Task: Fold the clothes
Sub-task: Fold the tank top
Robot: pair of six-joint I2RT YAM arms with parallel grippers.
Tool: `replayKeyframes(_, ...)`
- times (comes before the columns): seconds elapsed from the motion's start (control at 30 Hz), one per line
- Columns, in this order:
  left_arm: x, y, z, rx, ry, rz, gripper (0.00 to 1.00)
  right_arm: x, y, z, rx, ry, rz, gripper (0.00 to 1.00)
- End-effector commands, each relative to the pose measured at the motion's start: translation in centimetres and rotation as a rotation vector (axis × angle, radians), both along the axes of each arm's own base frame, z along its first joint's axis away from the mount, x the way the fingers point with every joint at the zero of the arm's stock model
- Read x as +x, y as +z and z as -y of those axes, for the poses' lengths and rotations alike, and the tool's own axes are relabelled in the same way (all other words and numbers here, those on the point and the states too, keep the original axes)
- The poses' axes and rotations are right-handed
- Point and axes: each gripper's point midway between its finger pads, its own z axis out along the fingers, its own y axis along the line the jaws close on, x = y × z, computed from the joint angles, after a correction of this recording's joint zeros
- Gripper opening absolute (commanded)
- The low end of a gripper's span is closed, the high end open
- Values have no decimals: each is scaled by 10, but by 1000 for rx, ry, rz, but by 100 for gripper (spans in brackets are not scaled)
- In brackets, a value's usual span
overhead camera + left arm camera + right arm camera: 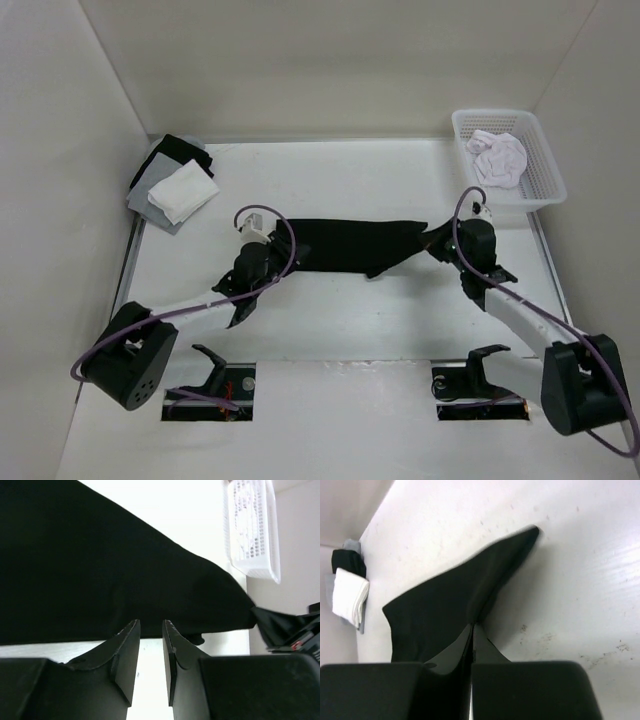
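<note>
The clothes, a plain black shirt (350, 245), lie as a long narrow band across the middle of the white table. My left gripper (283, 252) sits at the band's left end. In the left wrist view its jaws (151, 622) stand open a little, with bare table showing between them and the tips just at the near edge of the shirt (100, 570). My right gripper (438, 243) is at the right end. In the right wrist view it (472, 625) is shut on a pinch of the shirt (445, 605), which fans out beyond the tips.
A white plastic basket (540, 150) at the back right holds a pale pinkish garment (500, 160). A stack of white, grey and black cloth squares (180, 185) lies at the back left. Walls enclose the table on three sides.
</note>
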Motion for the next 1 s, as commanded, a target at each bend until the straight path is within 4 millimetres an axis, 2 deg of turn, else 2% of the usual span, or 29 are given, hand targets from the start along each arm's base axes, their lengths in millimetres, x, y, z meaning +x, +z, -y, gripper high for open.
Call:
replayKeyframes(0.0, 2, 40, 3, -77, 6, 83, 24, 4, 38, 8, -197, -18, 55, 1)
replayKeyframes(0.07, 0, 50, -4, -88, 22, 100, 24, 6, 69, -8, -290, 35, 102, 1)
replayKeyframes(0.13, -2, 59, -18, -90, 54, 119, 24, 7, 86, -29, -346, 90, 129, 1)
replayKeyframes(0.27, -4, 71, -47, -93, 121, 145, 25, 10, 98, -86, -430, 232, 143, 1)
replayKeyframes(0.33, -6, 77, -60, -101, 149, 159, 25, 10, 92, -118, -469, 312, 128, 2)
replayKeyframes(0.63, -14, 88, -112, -123, 253, 183, 26, 11, 32, -260, -606, 581, 25, 2)
replayKeyframes(0.7, -14, 92, -122, -129, 272, 193, 26, 12, 23, -288, -617, 612, 14, 7)
replayKeyframes(0.73, -13, 94, -124, -132, 275, 196, 26, 11, 23, -300, -618, 620, 15, 13)
replayKeyframes(0.83, -11, 94, -129, -138, 287, 193, 26, 4, 30, -323, -592, 631, 38, 38)
replayKeyframes(0.9, -7, 92, -128, -138, 288, 185, 27, -3, 47, -325, -536, 628, 68, 45)
replayKeyframes(0.97, -4, 90, -122, -143, 276, 179, 27, -12, 65, -318, -474, 623, 107, 47)
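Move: The right hand already pinches the tank top's lifted right end. It is bringing this end to the top's left end, some 32 cm to its left, about 1 cm ahead and 9 cm below. The white laundry basket lies about 19 cm to the right hand's right and 20 cm farther out, and the folded white cloth some 55 cm left and 14 cm ahead. From the empty left hand, the top's left end is about 6 cm left, 3 cm ahead and 8 cm below. The right hand keeps its pinch and carries the tank top's right end leftward in an arc over the rest of the top, rising about 11 cm and coming back down the same, turning counter-clockwise some 40 degrees with its left side dipping, and near the end of its 32 cm sweep the fingers open and let go above the left end. The left hand, still empty and slightly open, clears the way by lifting about 9 cm and swinging some 13 cm left, away from the top. ##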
